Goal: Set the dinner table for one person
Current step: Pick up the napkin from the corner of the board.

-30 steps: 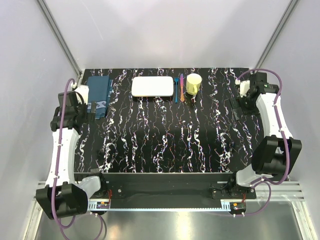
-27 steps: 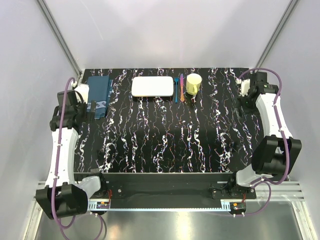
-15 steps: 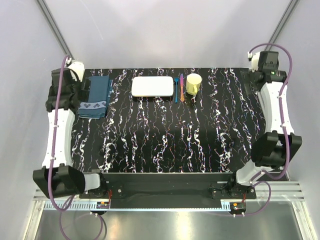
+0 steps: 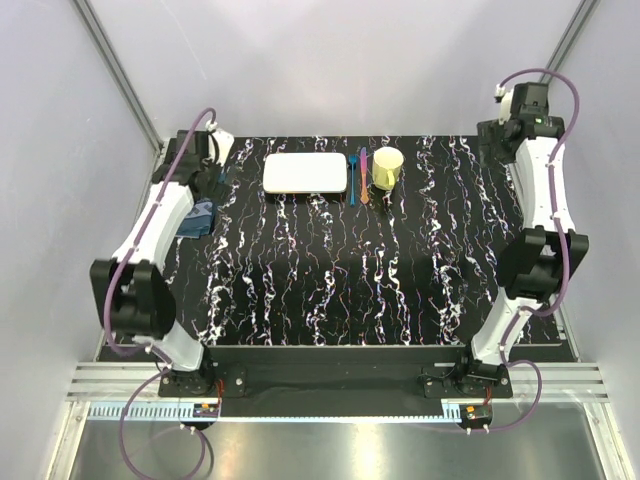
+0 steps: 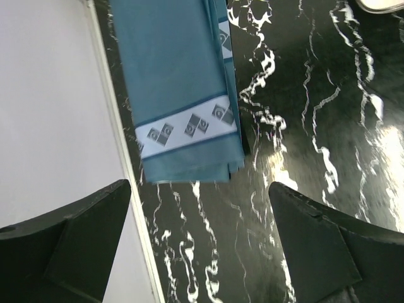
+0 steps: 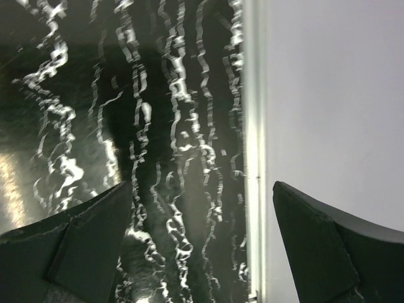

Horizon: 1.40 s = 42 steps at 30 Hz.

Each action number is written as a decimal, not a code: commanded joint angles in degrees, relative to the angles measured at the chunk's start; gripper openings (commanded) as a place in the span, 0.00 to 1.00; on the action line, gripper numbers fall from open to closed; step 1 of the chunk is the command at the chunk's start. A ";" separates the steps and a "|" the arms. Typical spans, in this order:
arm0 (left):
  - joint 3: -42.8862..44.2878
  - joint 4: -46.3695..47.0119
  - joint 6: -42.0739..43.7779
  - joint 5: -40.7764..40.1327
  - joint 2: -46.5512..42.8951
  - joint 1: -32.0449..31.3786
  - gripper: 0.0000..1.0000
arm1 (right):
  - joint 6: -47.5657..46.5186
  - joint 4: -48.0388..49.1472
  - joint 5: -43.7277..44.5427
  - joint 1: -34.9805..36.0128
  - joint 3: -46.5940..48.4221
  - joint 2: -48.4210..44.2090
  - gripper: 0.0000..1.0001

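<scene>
The dinner table [image 4: 330, 280] is a black top with white veins. At its back stand a white rectangular plate [image 4: 305, 172], blue and orange cutlery [image 4: 352, 176] and a yellow cup [image 4: 388, 167]. A folded teal placemat [image 5: 180, 88] lies by the left edge, mostly covered by my left arm in the top view, where one corner of the placemat [image 4: 198, 218] shows. My left gripper [image 5: 199, 252] hangs open above the table near that placemat's patterned end, holding nothing. My right gripper [image 6: 199, 252] is open over the table's right edge, nothing in it.
White walls close in on the left [image 5: 50, 126] and on the right [image 6: 334, 95], right beside both grippers. A pale metal strip [image 6: 254, 158] runs along the table's right edge. In the top view the left gripper [image 4: 208, 185] and right gripper [image 4: 497, 140] sit at the back corners.
Both arms have swung toward the back. The left arm moved from the left edge to over the placemat; the right arm moved to the back right corner. Both grippers stayed open.
</scene>
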 commanded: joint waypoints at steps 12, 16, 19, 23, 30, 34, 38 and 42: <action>15.92 3.12 -7.05 -11.28 24.14 0.19 0.87 | -1.65 -6.33 -8.63 1.81 2.68 2.94 1.00; 18.65 4.44 -7.14 -17.18 28.79 0.27 0.75 | -2.18 -6.25 -8.80 1.81 1.88 2.68 1.00; 19.97 4.44 -6.97 -18.77 31.26 0.36 0.73 | -2.44 -6.33 -8.80 1.99 2.58 2.94 1.00; 20.59 4.26 -6.79 -18.16 33.73 0.27 0.71 | -2.61 -6.25 -8.80 2.07 4.16 3.55 1.00; 20.41 3.65 -7.58 -18.68 36.02 0.19 0.63 | -2.88 -6.42 -8.80 2.43 5.66 4.78 1.00; 20.59 3.47 -7.84 -18.94 37.07 0.19 0.60 | -2.62 -6.60 -8.80 2.86 5.92 5.40 1.00; 20.85 3.30 -8.02 -19.38 37.77 0.19 0.52 | -2.70 -6.60 -8.80 3.22 5.66 5.49 1.00; 20.68 3.12 -8.11 -19.82 38.56 0.19 0.52 | -2.79 -6.69 -8.63 3.30 5.66 5.49 1.00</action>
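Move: The napkin's middle lies about 16 cm ahead of the left hand, 8 cm to its left and some 19 cm below, its near right corner only about 4 cm ahead and 3 cm left. The white tray is at the same depth, roughly 22 cm ahead and 26 cm to the right; the blue spoon stands beyond it, some 20 cm ahead and 41 cm right. From the right hand the napkin is about 11 cm ahead and 88 cm left, 24 cm below. Down, with some forward, the left hand sinks about 16 cm onto the napkin's near right part, reaching 8 cm out and edging 4 cm left, while the wrist turns some 15 degrees counter-clockwise and tips steeper. Its wide-open fingers close to about half over the patterned band; contact can't be made out. The empty right hand, still open, shifts about 5 cm left and 4 cm down. ##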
